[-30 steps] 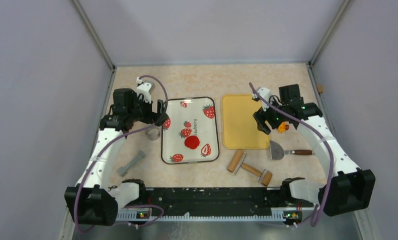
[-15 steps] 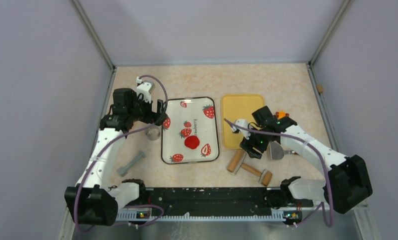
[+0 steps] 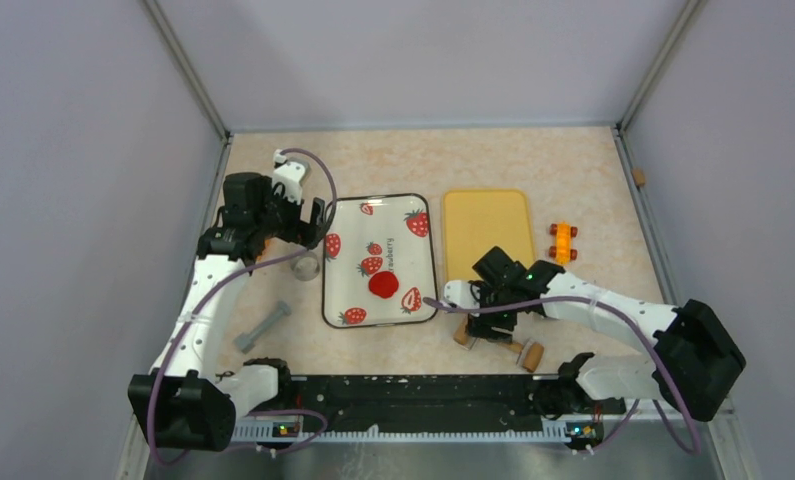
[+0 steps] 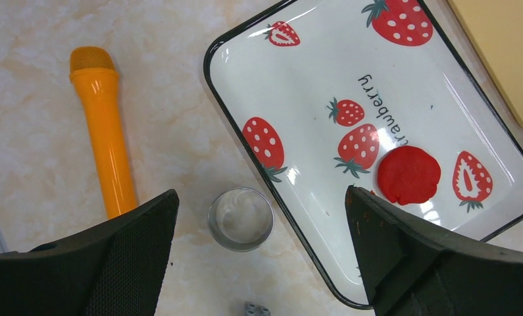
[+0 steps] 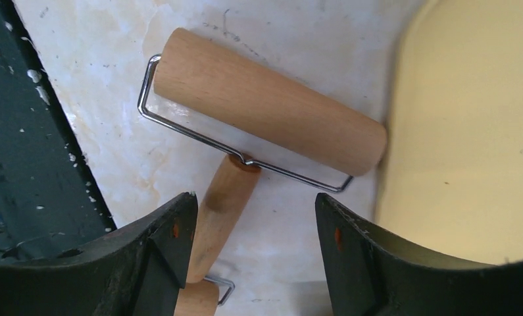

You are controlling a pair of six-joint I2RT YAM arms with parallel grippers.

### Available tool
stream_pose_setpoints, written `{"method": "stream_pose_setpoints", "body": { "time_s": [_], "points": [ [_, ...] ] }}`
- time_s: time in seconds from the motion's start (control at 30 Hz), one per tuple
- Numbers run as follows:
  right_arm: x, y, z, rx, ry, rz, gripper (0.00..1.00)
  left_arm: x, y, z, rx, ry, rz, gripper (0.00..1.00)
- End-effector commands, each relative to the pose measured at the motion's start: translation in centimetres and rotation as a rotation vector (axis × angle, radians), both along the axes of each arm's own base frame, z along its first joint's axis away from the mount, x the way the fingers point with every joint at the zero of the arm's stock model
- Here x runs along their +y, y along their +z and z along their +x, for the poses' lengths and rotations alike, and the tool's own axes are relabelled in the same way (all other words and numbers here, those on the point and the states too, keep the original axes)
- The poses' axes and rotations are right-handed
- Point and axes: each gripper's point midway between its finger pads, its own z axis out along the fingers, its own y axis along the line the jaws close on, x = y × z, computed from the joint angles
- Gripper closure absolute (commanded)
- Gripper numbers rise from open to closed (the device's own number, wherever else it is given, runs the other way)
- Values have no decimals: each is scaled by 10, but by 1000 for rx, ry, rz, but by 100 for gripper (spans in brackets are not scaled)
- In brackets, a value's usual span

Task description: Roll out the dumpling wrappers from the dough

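The dough is a flattened red blob lying on the strawberry-print tray; the left wrist view shows the dough just beyond the right finger. No dumpling wrappers are in view. My left gripper hovers open at the tray's left edge, and the left wrist view has the left gripper above a metal ring cutter. My right gripper stands open low over a wooden roller. The roller's handle lies against the inner side of the left finger, not clamped.
A yellow board lies right of the tray, and a small orange toy sits beside it. An orange stick and a grey dumbbell-shaped piece lie left of the tray. The dark base rail runs close in front of the roller.
My right arm swung from the yellow board's right edge down and left to the wooden roller near the front. The orange toy now lies uncovered. The left arm barely moved.
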Motion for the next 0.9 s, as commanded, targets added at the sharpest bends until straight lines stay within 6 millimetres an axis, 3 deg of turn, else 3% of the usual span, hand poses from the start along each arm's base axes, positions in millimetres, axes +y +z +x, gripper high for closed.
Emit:
{"method": "stream_pose_setpoints", "body": {
  "time_s": [0.0,0.27,0.57,0.77,0.87],
  "points": [
    [3,-16,10,-134,80,-55,33,5,25,11,-103,-18,49,1],
    [-13,-6,40,-307,23,-125,37,5,20,9,-98,-25,63,1],
    [-32,-10,27,-176,49,-86,34,-4,15,10,-71,-39,-2,1],
    [-25,-24,23,-135,79,-51,48,-11,7,5,-48,-74,-25,1],
    [-25,-27,25,-132,91,-67,68,-24,1,-7,-35,-193,-20,1]
  ]
}}
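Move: Just below the right hand is the rolling pin: its handle's middle lies about 2 cm back, 1 cm to the right and 3 cm down. Its large roller sits 2 cm ahead and 5 cm left of the hand, its small roller 4 cm back and 6 cm right. The yellow board is centred 18 cm ahead, 1 cm left. From the left hand the handle lies some 19 cm back, 38 cm right and 19 cm down. Sinking some 2.5 cm over the pin, the right hand brings its open fingers down astride the handle, then sweeps forward about 3.5 cm and to the right about 3 cm, tilting roughly 10 degrees and pushing the handle along with its rear finger. It eases slightly back and down again as the fingers close in on the handle from both sides. ##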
